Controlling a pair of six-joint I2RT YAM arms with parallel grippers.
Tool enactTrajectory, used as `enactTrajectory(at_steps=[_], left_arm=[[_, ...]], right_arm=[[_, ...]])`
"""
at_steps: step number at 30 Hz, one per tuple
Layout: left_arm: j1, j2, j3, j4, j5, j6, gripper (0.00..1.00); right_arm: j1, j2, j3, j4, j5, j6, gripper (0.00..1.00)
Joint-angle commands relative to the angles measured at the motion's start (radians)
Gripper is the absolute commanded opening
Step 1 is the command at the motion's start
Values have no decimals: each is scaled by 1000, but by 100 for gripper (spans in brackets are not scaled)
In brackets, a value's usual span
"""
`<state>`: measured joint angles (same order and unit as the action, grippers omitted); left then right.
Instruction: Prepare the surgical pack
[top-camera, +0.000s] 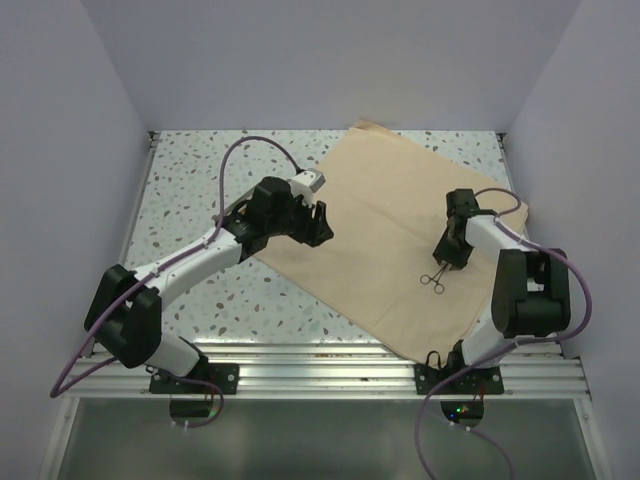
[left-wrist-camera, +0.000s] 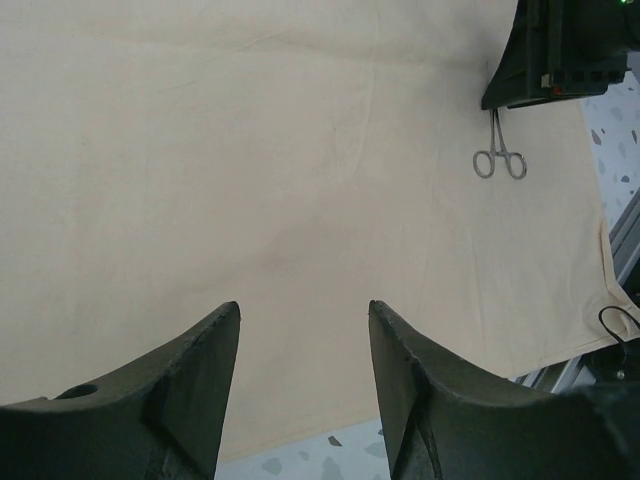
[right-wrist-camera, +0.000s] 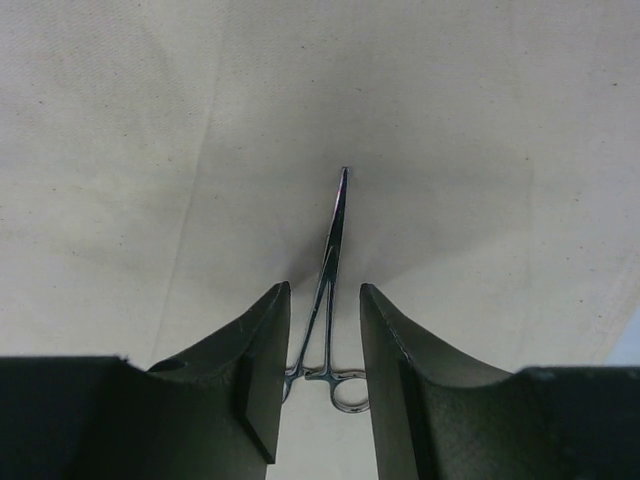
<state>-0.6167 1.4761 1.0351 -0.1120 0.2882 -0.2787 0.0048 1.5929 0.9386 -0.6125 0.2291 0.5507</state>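
The surgical pack is a large tan cloth sheet (top-camera: 380, 220) lying flat and askew on the speckled table. Silver forceps (top-camera: 434, 281) lie on its near right part, ring handles toward the arm bases. My right gripper (top-camera: 447, 262) hangs just over them. In the right wrist view the forceps (right-wrist-camera: 332, 250) run between the two fingers of that gripper (right-wrist-camera: 325, 287), whose jaws stand apart on either side of the shanks. My left gripper (top-camera: 318, 222) is open over the sheet's left edge, with only cloth (left-wrist-camera: 250, 150) and nothing else between its fingers (left-wrist-camera: 303, 305). The forceps (left-wrist-camera: 499, 155) show far right there.
The speckled tabletop (top-camera: 190, 180) lies bare left of the sheet. White walls close in the back and both sides. An aluminium rail (top-camera: 330, 360) runs along the near edge, and the sheet's near corner reaches it. Purple cables loop off both arms.
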Motion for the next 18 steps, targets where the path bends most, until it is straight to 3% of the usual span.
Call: enactTrajectory(at_steps=[1, 6, 9, 14, 18], left_arm=[[-6, -40, 11, 80, 23, -10, 58], [-5, -46, 8, 75, 31, -8, 58], [-5, -46, 9, 68, 29, -5, 58], [-8, -33, 3, 81, 52, -13, 59], [-6, -8, -16, 172, 135, -49, 61]], right_arm=[[-2, 35, 45, 36, -11, 18, 38], [-2, 75, 57, 27, -1, 29, 33], [-2, 82, 66, 14, -2, 35, 24], [-2, 20, 68, 5, 1, 29, 2], [-2, -82, 66, 28, -60, 5, 0]])
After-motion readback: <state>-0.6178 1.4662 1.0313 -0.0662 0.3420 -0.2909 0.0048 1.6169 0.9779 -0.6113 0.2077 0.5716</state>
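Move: Just beneath the right hand's open fingers, its middle only about 1 cm back, 1 cm left and 1 cm lower, lies the last hemostat, tip pointing ahead and slightly right, rings towards the robot. The cloth's right edge runs about 16 cm to the right, level with this hand; no other instrument is close. From the left hand, the hemostat is roughly 32 cm right, 2 cm back and 14 cm down. Easing the right hand down and forward, each by about 1 cm, to bring the parted fingers astride the hemostat's shanks; there they close nearly shut, pinching the hemostat just behind its jaws. With the grip made, the hand starts back up by about 1.5 cm, its wrist hardly turning. ##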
